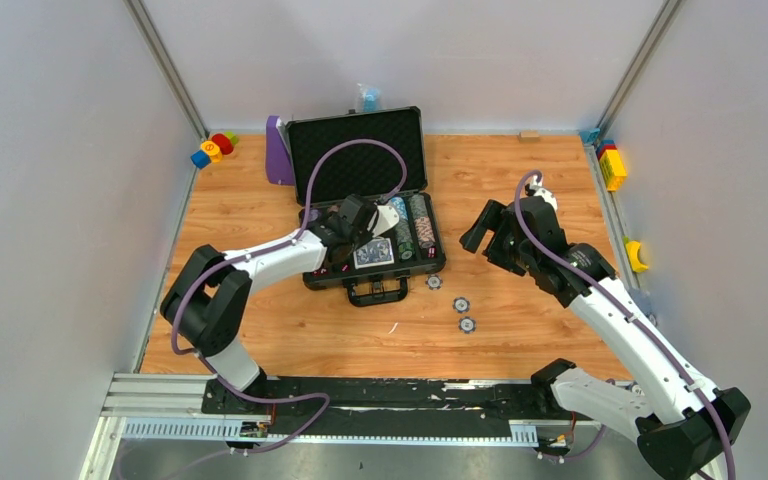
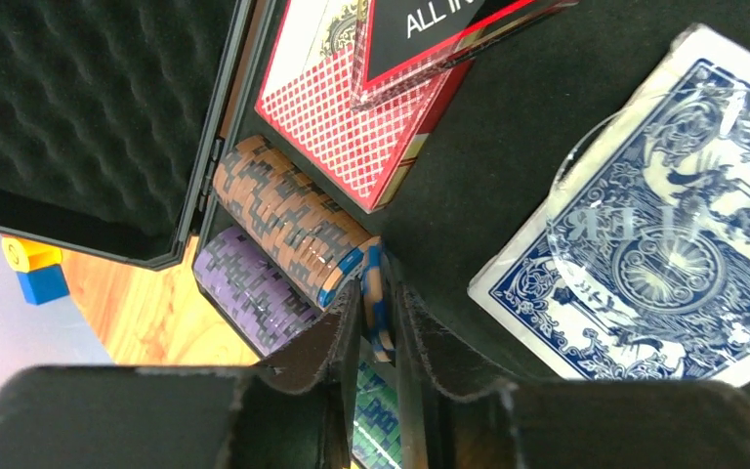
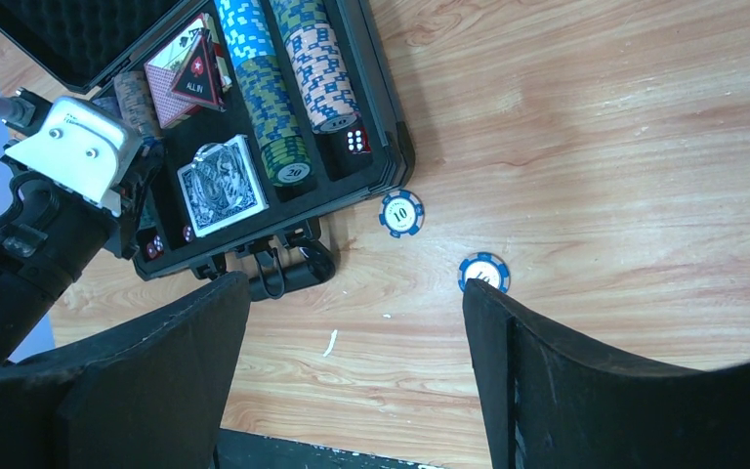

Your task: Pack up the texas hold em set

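Note:
The dark grey briefcase (image 1: pixel 358 150) lies open at the table's back centre, lid up. Inside are rows of striped chips (image 2: pixel 288 220), a red deck (image 2: pixel 352 117) under an "ALL IN" triangle, and a blue deck (image 2: pixel 664 254) under a clear round button. My left gripper (image 2: pixel 379 287) is down in the case at the end of the orange row. An orange-and-blue chip (image 2: pixel 377 305) stands on edge between its fingers, with thin gaps either side. Three blue chips (image 1: pixel 434 282) (image 1: pixel 460 303) (image 1: pixel 467 324) lie on the wood in front of the case. My right gripper (image 3: pixel 356 283) hangs wide open and empty above them.
A purple stand (image 1: pixel 278 150) leans at the case's left. Coloured toy blocks (image 1: pixel 214 148) sit in the back left corner and more of them (image 1: pixel 612 165) along the right wall. A bottle (image 1: pixel 368 97) stands behind the lid. The case handle (image 3: pixel 283 274) points toward the arms.

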Action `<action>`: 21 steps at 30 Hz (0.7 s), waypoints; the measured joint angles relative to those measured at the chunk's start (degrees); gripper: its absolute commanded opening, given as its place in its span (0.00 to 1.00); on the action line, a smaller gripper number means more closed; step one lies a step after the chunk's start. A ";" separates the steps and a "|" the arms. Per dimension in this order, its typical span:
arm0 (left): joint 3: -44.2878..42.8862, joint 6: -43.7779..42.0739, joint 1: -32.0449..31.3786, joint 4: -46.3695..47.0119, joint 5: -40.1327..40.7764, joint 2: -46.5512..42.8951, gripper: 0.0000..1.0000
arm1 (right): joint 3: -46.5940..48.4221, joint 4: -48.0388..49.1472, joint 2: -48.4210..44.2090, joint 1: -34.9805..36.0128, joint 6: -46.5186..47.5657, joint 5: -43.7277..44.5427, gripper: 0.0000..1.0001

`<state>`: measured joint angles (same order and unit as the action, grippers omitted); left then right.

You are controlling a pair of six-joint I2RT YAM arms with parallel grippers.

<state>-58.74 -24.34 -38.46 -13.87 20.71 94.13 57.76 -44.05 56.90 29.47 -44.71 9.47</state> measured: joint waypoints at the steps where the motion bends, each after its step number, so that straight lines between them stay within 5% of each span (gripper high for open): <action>1: -0.02 -0.11 0.07 0.22 0.22 0.26 0.33 | -0.02 0.00 0.00 0.00 0.00 -0.09 0.81; 21: -0.02 1.07 0.35 0.70 3.89 -0.02 0.47 | -0.11 0.00 -0.02 0.00 -0.20 -1.07 0.80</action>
<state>-58.76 -23.27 -38.11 -13.17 24.60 94.11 57.65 -44.05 56.88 29.47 -44.91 8.40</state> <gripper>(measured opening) 0.455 0.807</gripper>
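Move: The left hand holds one loose chip nearly on edge in the case tray. The orange stack it is meant to join has its middle about 4 cm ahead, 1 cm left and 1 cm lower, its near end just ahead of the fingertips. The green stack is some 5 cm left and 1 cm back, the blue card deck 8 cm right and 2 cm back, and the red card box 6 cm ahead and 6 cm right. From the idle right hand, the orange stack lies roughly 33 cm left, 14 cm ahead and 14 cm below. The left fingers let go of the chip behind the near end of the orange stack, spreading from barely parted to a bit under half open. As they part, the hand shifts only about 1 cm left and slightly forward, dips half a centimetre and comes back up about 1 cm, with hardly any wrist turn. ##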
